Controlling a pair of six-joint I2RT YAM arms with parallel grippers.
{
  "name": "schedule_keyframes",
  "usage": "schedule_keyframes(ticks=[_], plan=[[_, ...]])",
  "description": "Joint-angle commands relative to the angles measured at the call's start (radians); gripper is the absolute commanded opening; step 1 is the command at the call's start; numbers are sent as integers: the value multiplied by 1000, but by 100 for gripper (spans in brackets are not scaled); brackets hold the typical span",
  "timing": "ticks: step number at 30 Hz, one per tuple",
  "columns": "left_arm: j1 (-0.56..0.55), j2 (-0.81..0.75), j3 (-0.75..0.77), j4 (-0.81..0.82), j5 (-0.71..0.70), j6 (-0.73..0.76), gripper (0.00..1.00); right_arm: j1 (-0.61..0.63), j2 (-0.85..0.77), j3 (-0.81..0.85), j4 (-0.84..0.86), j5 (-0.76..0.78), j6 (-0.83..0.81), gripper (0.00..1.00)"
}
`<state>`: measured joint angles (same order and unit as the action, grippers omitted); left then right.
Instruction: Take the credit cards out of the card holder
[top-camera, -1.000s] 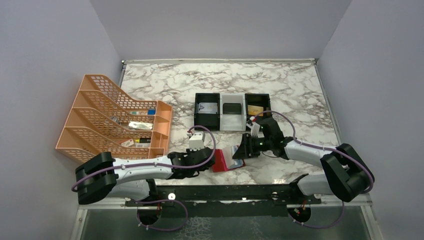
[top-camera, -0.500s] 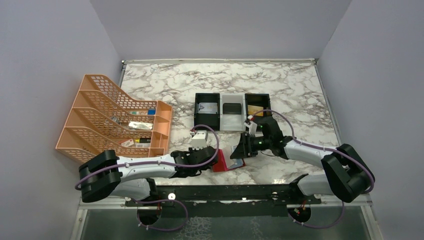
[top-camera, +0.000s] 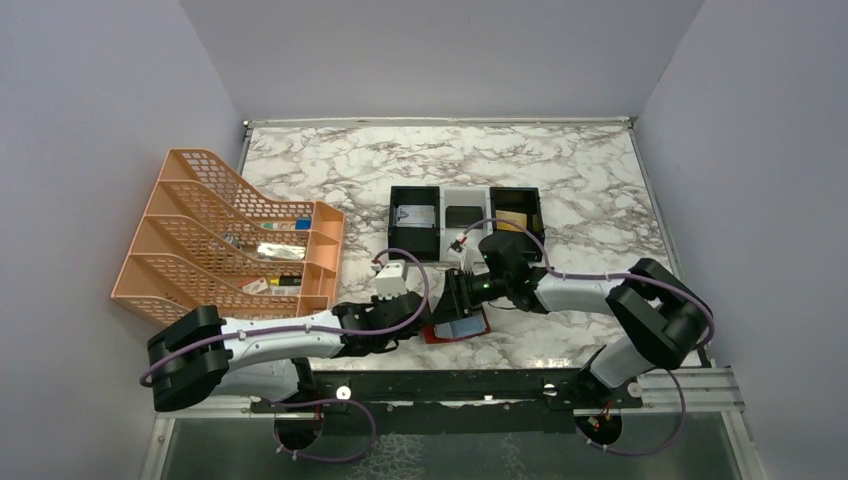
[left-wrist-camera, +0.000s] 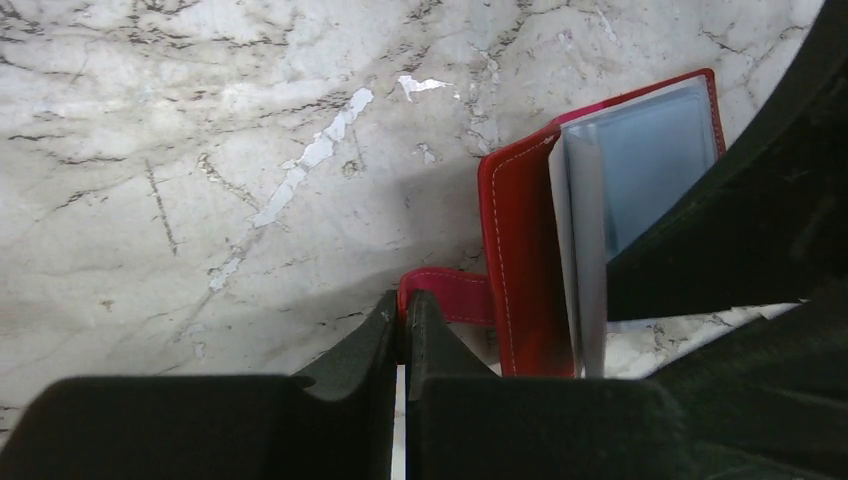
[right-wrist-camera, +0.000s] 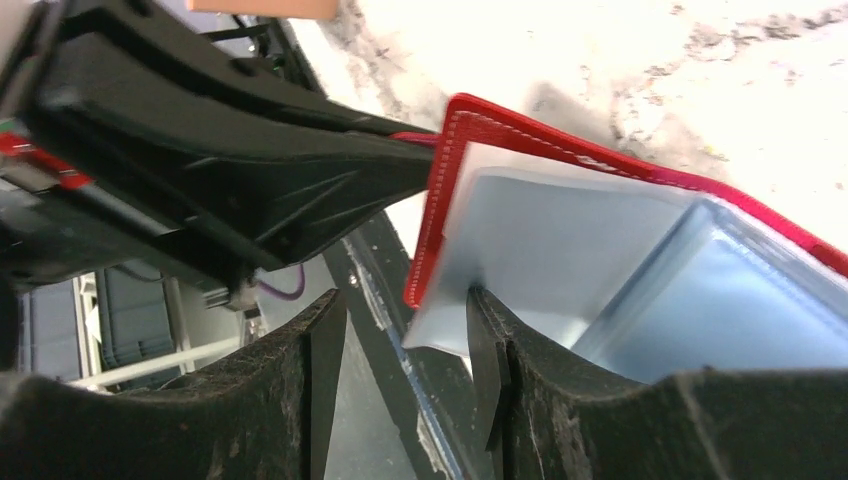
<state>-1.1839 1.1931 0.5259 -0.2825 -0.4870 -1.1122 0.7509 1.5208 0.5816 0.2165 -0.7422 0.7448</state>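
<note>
The card holder (top-camera: 462, 327) lies open near the table's front edge, red with pale blue inner panels (left-wrist-camera: 640, 160). My left gripper (left-wrist-camera: 405, 303) is shut on its red strap (left-wrist-camera: 450, 297), coming from the left (top-camera: 422, 318). My right gripper (right-wrist-camera: 405, 320) hangs over the holder (right-wrist-camera: 560, 230) with its jaws apart; one finger (right-wrist-camera: 490, 330) presses on a blue panel whose corner sits between the fingers. In the top view the right gripper (top-camera: 455, 297) covers part of the holder. Credit cards lie in the tray: silvery (top-camera: 418, 215), black (top-camera: 462, 217), gold (top-camera: 510, 220).
The black-and-white three-compartment tray (top-camera: 440, 240) stands just behind the grippers. An orange mesh file rack (top-camera: 230, 240) with small items fills the left side. The table's front edge and the black mounting rail (top-camera: 450, 385) run right below the holder.
My right arm swung left and now sits over the open holder, its finger against the inner panel. The left gripper kept its hold on the strap and shifted slightly.
</note>
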Motion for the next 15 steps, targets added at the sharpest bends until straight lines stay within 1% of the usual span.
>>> schedule_keyframes(ticks=[1, 6, 8, 10, 12, 15], plan=[[13, -65, -36, 12, 8, -31, 11, 7, 74, -17, 122, 73, 80, 49], [13, -112, -53, 24, 13, -34, 38, 7, 107, -68, 181, 142, 149, 51], [14, -130, -59, 40, 16, -32, 52, 7, 104, -79, 182, 169, 160, 51], [14, -147, -66, 53, 14, -31, 63, 7, 89, -93, 177, 201, 170, 51], [14, -159, -76, 74, 13, -22, 71, 7, 68, -106, 166, 234, 178, 51], [15, -158, -89, 119, 20, -11, 75, 7, 32, -123, 142, 279, 180, 41]])
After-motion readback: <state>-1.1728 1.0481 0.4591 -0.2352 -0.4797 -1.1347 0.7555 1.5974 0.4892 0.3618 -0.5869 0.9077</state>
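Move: The card holder lies open on the table, its middle about 3 cm right of the right hand, 1 cm back and some 4 cm lower; its half-raised clear sleeves are at that hand's fingertips, roughly 2 cm below. From the left hand, which still pinches the strap, the holder's middle is about 6 cm to the right, level, 2 cm down. The white bin stands about 19 cm ahead and 4 cm right of the right hand, the left black bin 19 cm ahead and 6 cm left. The clear sleeves are pressed down over the holder's left cover by the right hand, which sinks about 4 cm and turns clockwise some 10 degrees, fingers staying half open against them. Meanwhile the left hand opens wide, lets go of the strap and rises about 2 cm off it, tilting slightly. ##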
